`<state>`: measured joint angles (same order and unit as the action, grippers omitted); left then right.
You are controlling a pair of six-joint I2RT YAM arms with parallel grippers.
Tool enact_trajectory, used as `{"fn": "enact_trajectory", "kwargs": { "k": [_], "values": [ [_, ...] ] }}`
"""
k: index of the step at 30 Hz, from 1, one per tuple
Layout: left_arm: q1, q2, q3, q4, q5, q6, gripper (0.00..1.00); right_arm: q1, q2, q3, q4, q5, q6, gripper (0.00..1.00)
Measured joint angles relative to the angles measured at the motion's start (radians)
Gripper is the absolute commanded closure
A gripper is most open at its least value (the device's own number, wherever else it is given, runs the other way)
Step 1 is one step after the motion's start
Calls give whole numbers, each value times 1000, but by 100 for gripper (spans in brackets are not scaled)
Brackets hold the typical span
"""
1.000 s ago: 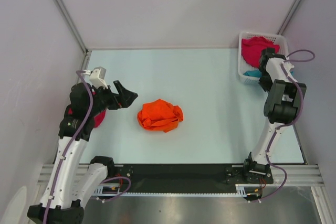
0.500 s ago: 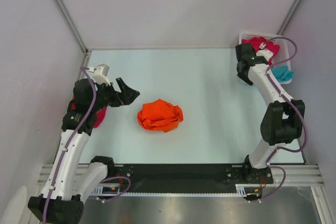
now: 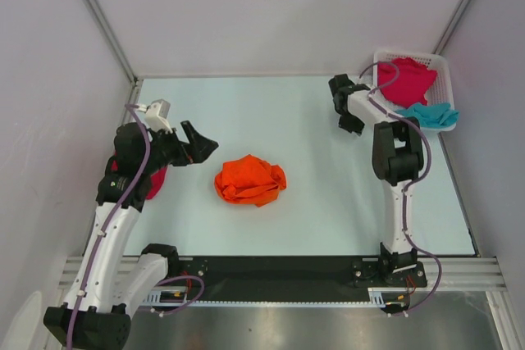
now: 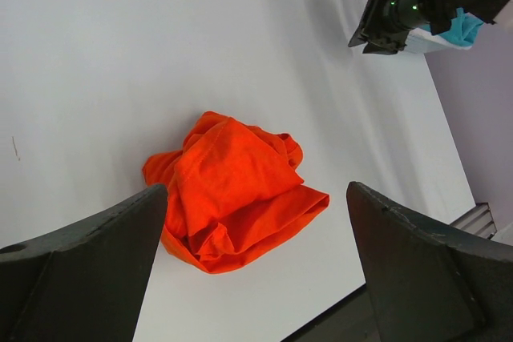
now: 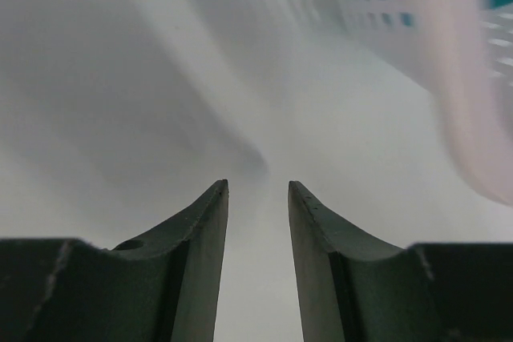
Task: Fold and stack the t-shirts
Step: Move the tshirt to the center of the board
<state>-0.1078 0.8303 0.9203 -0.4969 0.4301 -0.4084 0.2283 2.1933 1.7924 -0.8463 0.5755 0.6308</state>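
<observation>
An orange t-shirt (image 3: 250, 179) lies crumpled on the table left of the middle. My left gripper (image 3: 201, 145) hovers just left of it, open and empty. In the left wrist view the orange t-shirt (image 4: 232, 190) sits between and beyond the wide-spread left gripper (image 4: 256, 186). A magenta t-shirt (image 3: 156, 182) shows partly under my left arm. Another magenta t-shirt (image 3: 404, 79) and a teal one (image 3: 431, 114) lie in the white basket (image 3: 379, 61). My right gripper (image 3: 339, 88) is over the table left of the basket; in its wrist view the right gripper (image 5: 258, 186) stands open with nothing between the fingers.
The basket stands in the far right corner against the wall, its lattice side (image 5: 473, 78) blurred in the right wrist view. Walls close the table at the back and on both sides. The black base rail (image 3: 279, 272) runs along the near edge.
My right arm has swung left out of the basket to the table beside it. The magenta shirt has shifted in the basket and the teal one now drapes its front edge. Left arm barely moved.
</observation>
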Motion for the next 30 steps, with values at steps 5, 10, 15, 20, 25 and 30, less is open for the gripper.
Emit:
{"fn": "enact_trajectory", "kwargs": {
  "k": [5,10,15,20,25,30],
  "values": [
    [0,10,0,1,-8,2,0,4,144,142,-18,-7,-52,59],
    [0,39,1,1,-13,8,1,-32,233,322,-18,-9,-87,58],
    [1,70,6,6,-21,18,1,-109,272,425,-16,-15,-101,59],
    [2,96,6,10,-27,19,0,-165,290,432,-20,-18,-98,60],
    [2,106,6,19,-27,24,1,-160,291,425,-23,-16,-84,60],
    [3,114,6,32,-24,24,0,-156,290,414,-25,-27,-89,58]
  ]
}}
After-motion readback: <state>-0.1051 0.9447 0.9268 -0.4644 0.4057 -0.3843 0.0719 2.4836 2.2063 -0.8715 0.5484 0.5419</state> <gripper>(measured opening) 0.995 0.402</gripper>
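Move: The white basket's middle is about 12 cm ahead and 23 cm right of my right hand, roughly level with it. Inside it the teal t-shirt lies about 3 cm ahead and 28 cm right, and the red t-shirt some 20 cm ahead and 23 cm right. From my left hand the spread orange t-shirt lies about 10 cm right and 2 cm ahead, some 25 cm below. I run my part-closed right hand forward about 8 cm along the basket's left side, dipping a little first. Then I swing right about 8 cm against that side to push the basket outward, and nearly stop there beside it. Meanwhile my wide-open left hand eases about 2 cm down and 2 cm forward above the orange t-shirt, tipping slightly down. ##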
